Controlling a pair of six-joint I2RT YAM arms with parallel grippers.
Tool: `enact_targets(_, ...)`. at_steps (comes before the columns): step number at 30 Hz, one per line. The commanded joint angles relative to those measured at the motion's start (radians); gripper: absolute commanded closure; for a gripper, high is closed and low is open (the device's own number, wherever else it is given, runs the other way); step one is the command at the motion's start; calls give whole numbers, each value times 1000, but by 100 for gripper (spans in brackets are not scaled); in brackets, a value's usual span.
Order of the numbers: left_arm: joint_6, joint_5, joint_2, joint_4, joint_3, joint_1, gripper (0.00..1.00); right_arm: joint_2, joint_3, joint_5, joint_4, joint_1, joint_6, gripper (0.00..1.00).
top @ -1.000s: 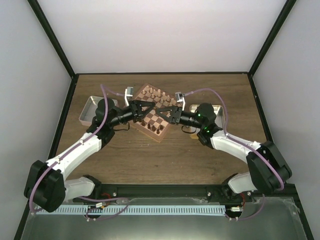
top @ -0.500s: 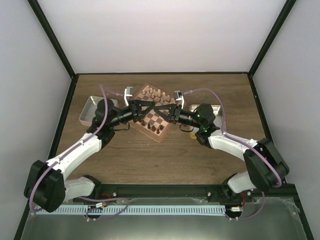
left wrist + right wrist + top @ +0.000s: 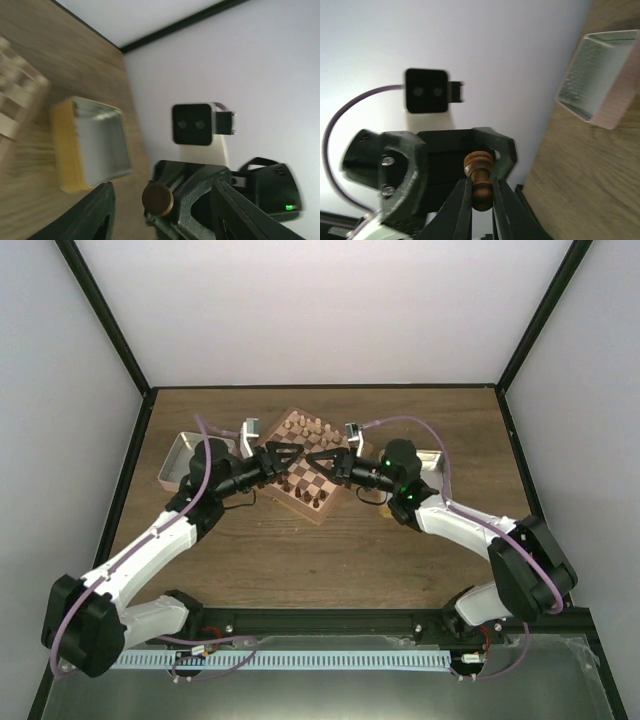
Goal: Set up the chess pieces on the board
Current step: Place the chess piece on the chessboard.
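The board (image 3: 322,483) lies turned like a diamond at the table's middle. Pale pieces stand along its far side; a few dark chess pieces (image 3: 308,496) stand near its front corner. My right gripper (image 3: 316,457) hovers over the board, shut on a dark brown chess piece (image 3: 481,179) with a ridged end. In the left wrist view that piece's round base (image 3: 158,198) faces the camera. My left gripper (image 3: 277,454) is open just opposite, its fingers (image 3: 98,212) spread on either side of the held piece without touching it.
A shallow metal tin (image 3: 183,462) sits left of the board and another (image 3: 434,466) to its right, half under the right arm. The tins also show in the wrist views (image 3: 95,145) (image 3: 600,75). A board edge (image 3: 15,100) shows at the left.
My right gripper has closed on the dark piece, taking it over from my left gripper. The left gripper has drawn back a little and tilted; its jaws have opened.
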Motion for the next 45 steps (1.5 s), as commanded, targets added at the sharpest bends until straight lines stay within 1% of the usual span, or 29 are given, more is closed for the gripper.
enact_targets(1, 285, -296, -92, -363, 72, 3, 41, 1, 135, 57, -435, 7, -238, 94)
enact_targets(4, 406, -500, -142, -504, 91, 4, 35, 70, 274, 124, -783, 7, -453, 94)
enact_targets(6, 481, -595, -168, -568, 106, 4, 32, 115, 342, 198, -937, 7, -591, 94)
enact_targets(10, 577, -715, -208, -628, 129, 4, 30, 220, 488, 355, -1191, 19, -763, 94)
enact_targets(14, 629, -802, -237, -652, 146, 6, 29, 369, 689, 514, -1364, 78, -883, 94)
enact_targets(17, 655, -848, -257, -657, 156, 6, 29, 469, 812, 577, -1432, 110, -918, 93)
enact_targets(21, 678, -872, -277, -661, 159, 6, 27, 611, 986, 654, -1524, 134, -964, 93)
enact_targets(25, 698, -877, -286, -668, 158, 7, 26, 716, 1109, 683, -1596, 142, -1001, 92)
enact_targets(33, 697, -855, -284, -669, 145, 7, 25, 816, 1222, 646, -1667, 144, -1018, 92)
enact_targets(40, 687, -825, -278, -662, 138, 7, 26, 855, 1255, 608, -1674, 151, -1022, 91)
enact_targets(45, 685, -820, -275, -663, 130, 7, 26, 873, 1278, 605, -1688, 153, -1025, 89)
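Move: The empty light square that the right hand's chess pawn is meant for lies about 10 cm ahead of that hand, 5 cm to its left and 25 cm below. The last dark pawn already standing is about 2 cm farther out and 3 cm farther left than the square; a tall dark piece stands some 3 cm nearer the base than the square and 2 cm left of it. From the empty left hand the square is roughly 9 cm ahead, 3 cm left and 25 cm below. The dark pawn, still pinched at the right fingertips, is carried down some 22 cm and forward about 10 cm, drifting a little left, to the empty square beside the standing pawns; the right wrist swings nearly 80 degrees from level to point straight down, and the descent eases to a stop. The left hand, already loose from the pawn, opens wider and withdraws about 15 cm to the left while turning, then waits. ##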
